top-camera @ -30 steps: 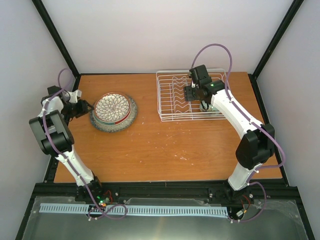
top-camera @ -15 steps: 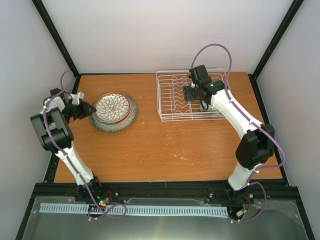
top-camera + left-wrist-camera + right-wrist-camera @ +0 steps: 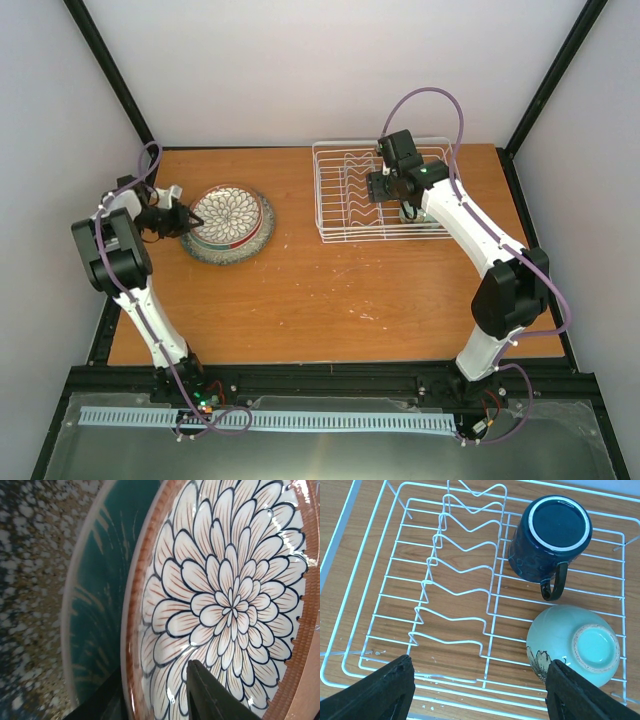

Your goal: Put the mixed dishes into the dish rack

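Note:
A stack of round plates (image 3: 228, 224) sits on the left of the table. The petal-patterned plate (image 3: 225, 590) lies on top, over a red-rimmed teal plate (image 3: 100, 595) and a speckled grey plate (image 3: 30, 580). My left gripper (image 3: 178, 220) is at the stack's left edge. Its jaws straddle the petal plate's rim with a gap left, one finger (image 3: 210, 695) over the plate's face and the other below the rim. My right gripper (image 3: 482, 690) hangs open over the white dish rack (image 3: 445, 605). In the rack a dark blue mug (image 3: 550, 535) and a pale green bowl (image 3: 575, 645) stand upside down.
The rack (image 3: 345, 225) stands at the table's back right, and its upright dividers (image 3: 455, 565) hold nothing. Black frame posts rise at the back corners. The wooden tabletop (image 3: 330, 290) spreads between the stack and the arm bases.
My left gripper has slid right, from beside the stack onto the petal plate's left rim. The right arm has not moved.

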`<control>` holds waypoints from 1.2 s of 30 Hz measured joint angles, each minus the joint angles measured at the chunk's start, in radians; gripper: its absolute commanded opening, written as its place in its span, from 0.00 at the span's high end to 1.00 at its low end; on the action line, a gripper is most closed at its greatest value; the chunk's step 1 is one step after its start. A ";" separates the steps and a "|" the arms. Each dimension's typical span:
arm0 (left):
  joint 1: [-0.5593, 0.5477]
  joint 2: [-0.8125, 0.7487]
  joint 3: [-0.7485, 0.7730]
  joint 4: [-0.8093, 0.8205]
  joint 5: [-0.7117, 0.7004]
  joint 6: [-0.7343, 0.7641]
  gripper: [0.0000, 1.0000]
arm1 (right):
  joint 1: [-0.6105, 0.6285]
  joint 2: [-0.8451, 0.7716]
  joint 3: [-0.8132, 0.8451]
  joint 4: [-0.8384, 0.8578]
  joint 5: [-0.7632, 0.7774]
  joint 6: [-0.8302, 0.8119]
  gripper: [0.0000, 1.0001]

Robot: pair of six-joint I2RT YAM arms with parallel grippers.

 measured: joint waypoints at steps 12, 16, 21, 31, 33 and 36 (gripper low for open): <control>-0.021 0.042 0.042 -0.029 0.042 -0.020 0.99 | 0.000 0.000 0.000 0.011 -0.001 0.000 0.28; -0.021 0.043 0.042 -0.030 0.036 -0.027 0.99 | 0.000 0.000 0.000 0.014 -0.001 0.000 0.28; -0.025 0.029 0.037 -0.019 0.027 -0.040 0.99 | 0.000 0.000 -0.005 0.019 -0.011 0.000 0.28; -0.055 -0.153 -0.062 0.162 -0.037 -0.077 0.99 | 0.000 0.000 -0.076 0.111 -0.147 0.001 0.29; -0.060 -0.191 -0.075 0.193 -0.032 -0.087 0.99 | 0.000 0.000 -0.079 0.129 -0.168 0.002 0.29; -0.068 -0.239 -0.077 0.242 -0.012 -0.104 0.99 | 0.000 0.000 -0.082 0.161 -0.195 0.001 0.29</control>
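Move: The patterned top plate has its middle about 8 cm to the left hand's right and 1 cm ahead, only just below it; its left rim already lies between the open fingers. Directly under it is the teal-and-red plate, its middle some 7 cm right, 1 cm back and 3 cm down. The speckled platter at the bottom is 7 cm right, 2 cm back, 4 cm down. From the right hand, the patterned plate is roughly 32 cm left, 1 cm ahead, 16 cm lower. Bring the left gripper about 1 cm down and 1 cm right over the patterned plate's left rim, shut the fingers to pinch that rim, hold briefly, then lift it about 9 cm while easing some 2 cm forward and tipping the fingertips up. Late on, shift the open, empty right hand nearly 4 cm left above the rack, slightly down, with a small roll. ##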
